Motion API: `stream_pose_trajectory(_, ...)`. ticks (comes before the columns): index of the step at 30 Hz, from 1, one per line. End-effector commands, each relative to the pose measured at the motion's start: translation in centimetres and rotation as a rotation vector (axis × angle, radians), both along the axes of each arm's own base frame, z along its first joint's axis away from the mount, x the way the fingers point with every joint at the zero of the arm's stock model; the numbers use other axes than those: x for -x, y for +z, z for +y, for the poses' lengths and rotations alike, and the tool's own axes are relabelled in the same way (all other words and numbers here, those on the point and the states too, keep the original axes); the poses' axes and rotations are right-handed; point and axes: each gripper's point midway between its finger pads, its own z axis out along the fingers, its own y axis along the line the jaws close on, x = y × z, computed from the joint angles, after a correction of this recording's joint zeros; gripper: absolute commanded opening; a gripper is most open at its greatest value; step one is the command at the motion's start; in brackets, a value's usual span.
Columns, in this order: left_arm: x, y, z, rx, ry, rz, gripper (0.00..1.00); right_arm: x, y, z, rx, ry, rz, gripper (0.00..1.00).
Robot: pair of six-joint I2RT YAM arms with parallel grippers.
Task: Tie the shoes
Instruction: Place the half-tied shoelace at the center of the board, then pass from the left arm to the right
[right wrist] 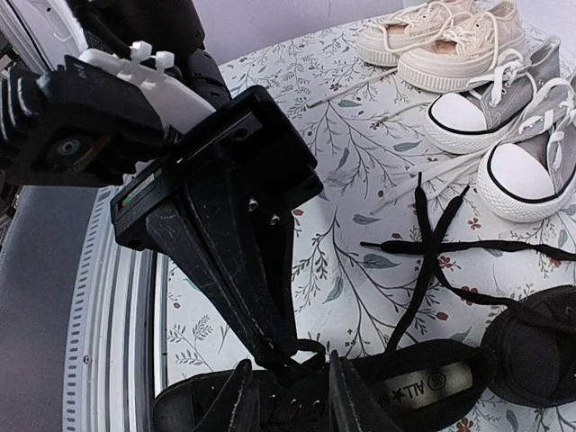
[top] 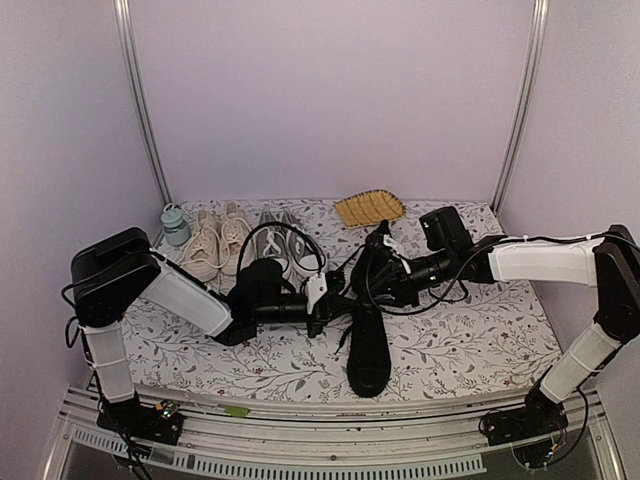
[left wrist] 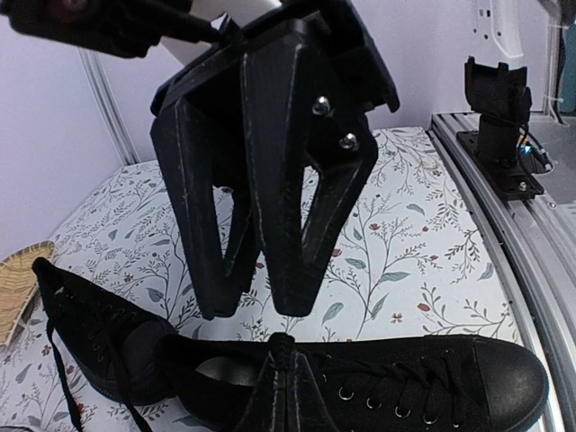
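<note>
One black shoe (top: 368,352) lies mid-table with its toe toward the near edge, also seen in the left wrist view (left wrist: 405,387) and the right wrist view (right wrist: 423,387). The other black shoe (left wrist: 90,328) (right wrist: 531,351) rests by its heel. My left gripper (top: 335,305) (left wrist: 283,340) is shut on a black lace (right wrist: 311,347) just above the eyelets. My right gripper (top: 375,295) (right wrist: 288,362) hangs over the same spot. Its fingers (left wrist: 216,301) stand apart, with nothing pinched between them. Long lace ends (right wrist: 432,243) trail across the cloth.
A beige pair (top: 215,245) and a grey pair with white toe caps (top: 280,245) stand at the back left beside a pale green jar (top: 176,225). A woven yellow tray (top: 370,208) lies at the back. A metal rail (left wrist: 513,207) borders the near edge.
</note>
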Motion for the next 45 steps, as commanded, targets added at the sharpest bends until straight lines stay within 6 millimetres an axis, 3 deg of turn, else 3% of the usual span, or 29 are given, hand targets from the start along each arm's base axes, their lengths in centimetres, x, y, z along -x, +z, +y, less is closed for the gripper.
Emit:
stream_pose_trajectory(1, -0.2, 1.1, 0.1, 0.028, 0.002, -0.015, 0.00, -0.2, 1.5, 0.7, -0.060, 0.045, -0.097, 0.28)
stream_pose_trajectory(7, -0.2, 1.3, 0.0, 0.029, 0.001, -0.020, 0.00, 0.5, 2.0, 1.2, -0.098, 0.093, -0.084, 0.31)
stream_pose_trajectory(16, -0.2, 1.1, 0.1, 0.022, -0.001, -0.018, 0.00, 0.6, -0.1, 1.7, -0.039, 0.100, -0.061, 0.31)
stream_pose_trajectory(18, -0.1, 1.1, 0.1, 0.023, -0.002, -0.018, 0.00, 0.4, -0.2, 1.7, -0.036, 0.094, -0.062, 0.29)
stream_pose_trajectory(22, -0.2, 1.1, 0.1, 0.021, -0.003, -0.019, 0.00, 0.2, -0.2, 1.7, -0.032, 0.082, -0.065, 0.09)
stream_pose_trajectory(25, -0.1, 1.1, 0.0, 0.021, -0.004, -0.021, 0.00, 0.3, -0.2, 1.7, -0.032, 0.084, -0.065, 0.01)
stream_pose_trajectory(34, -0.3, 0.9, 0.0, 0.008, -0.001, -0.008, 0.00, 0.2, 0.1, 1.6, -0.026, 0.074, -0.059, 0.00)
stream_pose_trajectory(35, -0.4, 0.8, 0.0, -0.002, 0.002, -0.005, 0.18, 0.3, 0.2, 1.5, -0.025, 0.072, -0.061, 0.00)
stream_pose_trajectory(36, -0.5, 0.6, 0.2, -0.017, 0.001, -0.001, 0.42, 0.2, 0.1, 1.4, -0.022, 0.066, -0.064, 0.00)
stream_pose_trajectory(38, -0.6, 0.7, 0.7, -0.052, -0.011, -0.008, 0.65, 0.1, -0.1, 1.3, -0.012, 0.057, -0.060, 0.00)
stream_pose_trajectory(41, -0.9, 0.9, 2.1, -0.134, -0.040, -0.023, 0.74, -0.1, -0.5, 1.1, 0.005, 0.038, -0.048, 0.00)
stream_pose_trajectory(45, -1.5, -0.5, 5.7, -0.312, -0.100, 0.013, 0.75, -0.1, -0.4, 0.9, 0.006, 0.035, -0.048, 0.00)
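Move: The half-tied shoelace is still pinched in the left hand's fingertips, practically at its hand point. From the part-open right hand it lies about 2 cm left, 1 cm back and 1 cm lower. The near black shoe's middle is some 9 cm back, 2 cm left and 6 cm below the right hand; the far black shoe's middle is about 9 cm ahead, 1 cm left and 6 cm below. Right hand dips about 2 cm after a small rise, pinching the shoelace; left opens, backing 2 cm left. ##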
